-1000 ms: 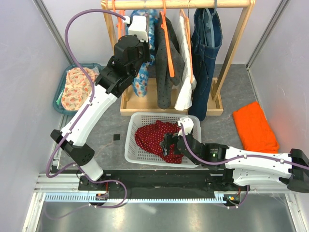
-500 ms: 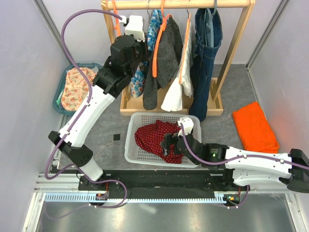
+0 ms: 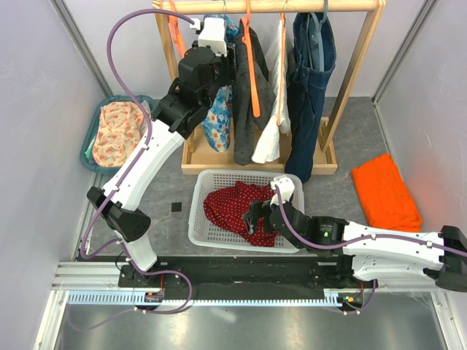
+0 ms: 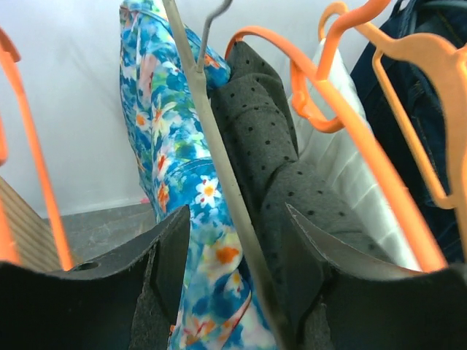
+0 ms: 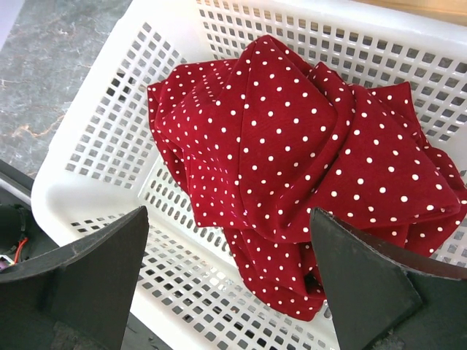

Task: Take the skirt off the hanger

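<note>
On the wooden rack hang a blue floral garment (image 3: 217, 120), a grey dotted garment (image 3: 248, 102) on an orange hanger (image 3: 253, 65), a white garment (image 3: 271, 124) and denim (image 3: 306, 80). My left gripper (image 3: 222, 73) is high at the rack and open. In the left wrist view (image 4: 235, 219) a thin grey hanger wire (image 4: 219, 146) runs between its jaws, with the floral garment (image 4: 168, 131) behind and the grey garment (image 4: 270, 138) to the right. My right gripper (image 3: 255, 215) is open and empty over a red polka-dot cloth (image 5: 292, 146) in the white basket (image 5: 95, 146).
A teal tub of floral clothes (image 3: 117, 131) stands at the far left. A folded orange cloth (image 3: 385, 191) lies at the right. The rack's wooden base (image 3: 219, 162) sits just behind the white basket (image 3: 208, 222). A small black square (image 3: 176, 208) lies left of the basket.
My left gripper has shifted slightly, closer to the rail. The hanging garments swung left and have swung back. The right arm has not moved.
</note>
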Action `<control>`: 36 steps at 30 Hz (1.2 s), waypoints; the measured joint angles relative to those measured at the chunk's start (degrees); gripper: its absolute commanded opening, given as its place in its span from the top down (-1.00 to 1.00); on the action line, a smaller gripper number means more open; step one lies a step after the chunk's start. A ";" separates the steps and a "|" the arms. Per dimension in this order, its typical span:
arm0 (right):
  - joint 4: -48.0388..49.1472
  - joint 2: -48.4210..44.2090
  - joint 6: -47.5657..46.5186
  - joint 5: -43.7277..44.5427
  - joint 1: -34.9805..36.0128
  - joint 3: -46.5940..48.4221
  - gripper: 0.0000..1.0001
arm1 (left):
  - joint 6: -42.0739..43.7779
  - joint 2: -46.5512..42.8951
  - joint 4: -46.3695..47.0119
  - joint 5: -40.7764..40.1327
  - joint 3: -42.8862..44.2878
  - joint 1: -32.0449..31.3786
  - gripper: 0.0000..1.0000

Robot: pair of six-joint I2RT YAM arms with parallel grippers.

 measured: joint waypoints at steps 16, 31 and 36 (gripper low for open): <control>-0.17 -1.01 0.02 0.83 0.00 0.00 -0.93 | 0.85 0.85 -0.72 0.68 0.22 0.81 0.96; -0.17 -2.75 0.31 0.83 0.00 0.00 -0.90 | 7.61 3.58 -9.53 5.09 13.16 1.07 0.97; -0.52 -3.02 0.02 0.85 0.00 0.09 -0.91 | 7.91 -5.33 -13.81 6.32 7.19 1.22 0.97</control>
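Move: Between the left hand's open fingers runs the near arm of the grey hanger, within about 1 cm ahead of and below them. The floral skirt on it hangs some 6 cm ahead, 2 cm to the left and about 12 cm lower. The orange hanger with the dark dotted garment is roughly 5 cm to the hand's right and 3 cm ahead, the empty orange hanger about 9 cm left and 3 cm ahead. From the right hand, that grey arm lies about 30 cm ahead, 6 cm left and 30 cm up. Closing on the grey hanger's near arm after easing about 1 cm down, the left fingers pinch it from both sides. Keeping that grip, the left hand lifts some 5 cm, then, as it still rises, draws back 4–5 cm with a quickening pull and 2 cm left towards the empty hanger, rolling its left side up a little. ##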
